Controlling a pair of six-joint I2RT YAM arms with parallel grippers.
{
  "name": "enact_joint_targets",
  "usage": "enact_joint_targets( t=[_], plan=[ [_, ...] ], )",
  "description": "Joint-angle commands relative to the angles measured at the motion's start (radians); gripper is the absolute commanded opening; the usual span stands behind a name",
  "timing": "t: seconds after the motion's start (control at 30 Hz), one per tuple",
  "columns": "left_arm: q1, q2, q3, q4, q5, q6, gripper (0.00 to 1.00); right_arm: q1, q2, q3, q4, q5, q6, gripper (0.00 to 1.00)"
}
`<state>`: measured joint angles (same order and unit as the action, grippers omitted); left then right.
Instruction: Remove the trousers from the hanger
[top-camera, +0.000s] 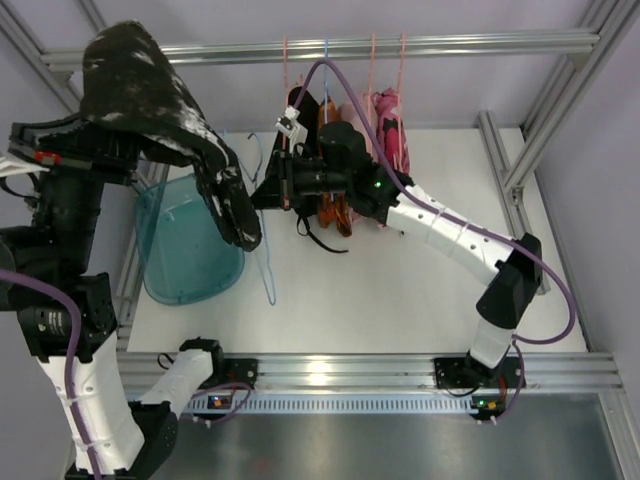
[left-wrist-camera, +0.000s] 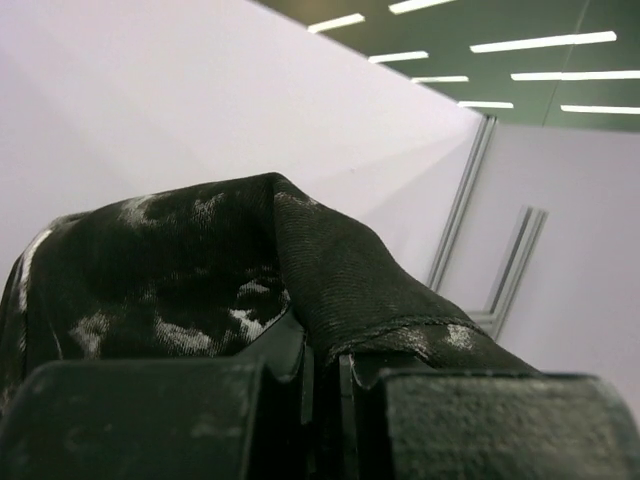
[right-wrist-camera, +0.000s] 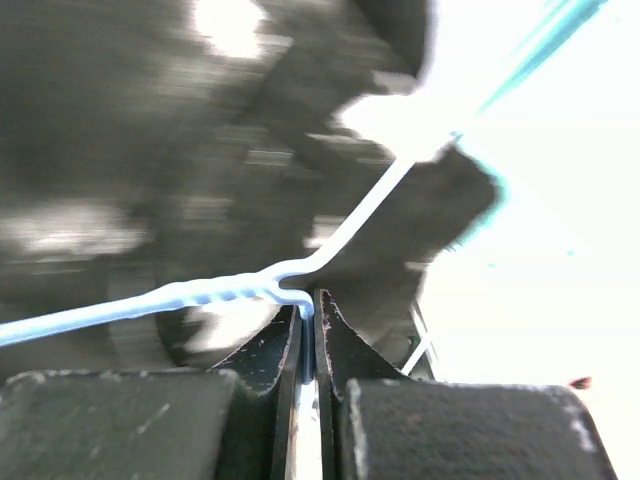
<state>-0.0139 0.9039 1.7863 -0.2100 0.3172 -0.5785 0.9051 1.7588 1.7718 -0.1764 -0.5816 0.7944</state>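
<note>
The black, white-speckled trousers (top-camera: 150, 90) are lifted high at the left and hang down to a tail near the bin. My left gripper (left-wrist-camera: 325, 350) is shut on a fold of this cloth (left-wrist-camera: 180, 280); in the top view the cloth hides its fingers. A thin light-blue wire hanger (top-camera: 268, 270) hangs in front of the rail. My right gripper (top-camera: 262, 192) is shut on the wire hanger (right-wrist-camera: 200, 292) at its twisted neck, the wire pinched between the jaws of the right gripper (right-wrist-camera: 308, 325). Behind the wire the speckled cloth (right-wrist-camera: 120, 150) shows as a blur. A plain black garment (top-camera: 308, 108) with dangling straps (top-camera: 322, 240) hangs from the rail.
A teal plastic bin (top-camera: 185, 250) stands at the table's left, under the lifted cloth. Orange (top-camera: 335, 205) and pink (top-camera: 392, 135) garments hang from the aluminium rail (top-camera: 450, 45) at the back. Frame posts run along the right side (top-camera: 520, 160).
</note>
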Motion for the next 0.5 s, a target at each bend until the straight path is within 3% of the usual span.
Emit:
enact_joint_targets(
  t=[0.0, 0.17, 0.47],
  plan=[
    [0.002, 0.000, 0.107, 0.224, -0.125, -0.014, 0.00, 0.006, 0.011, -0.005, -0.006, 0.020, -0.027, 0.00],
    [0.066, -0.036, 0.131, 0.161, -0.220, 0.083, 0.00, 0.012, 0.004, 0.009, -0.009, 0.029, -0.027, 0.00],
    [0.178, -0.241, -0.102, -0.043, -0.452, 0.298, 0.00, 0.026, -0.079, 0.028, -0.008, 0.005, -0.075, 0.00]
  ],
)
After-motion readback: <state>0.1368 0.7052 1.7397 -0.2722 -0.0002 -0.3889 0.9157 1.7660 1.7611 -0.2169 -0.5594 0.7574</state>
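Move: The left hand, high up, still holds the trousers. The teal bin lies roughly 20 cm ahead of it, 19 cm to its left and 60 cm below. The hanger in the right hand is about 4 cm ahead, 5 cm right and 32 cm below, and the nearest black garment on the rail is some 21 cm ahead, 15 cm right and 28 cm below. From the right hand, the bin lies about 15 cm ahead, 22 cm left and 31 cm below. Left and back in one sweep of about 10 cm, the left hand carries the trousers away from the hanger, rising slightly before dipping back to its starting height, while turning some 30 degrees counter-clockwise. Its fingers keep their pinch on the cloth. The right hand keeps the hanger pinched and sinks about 2 cm before holding still. ##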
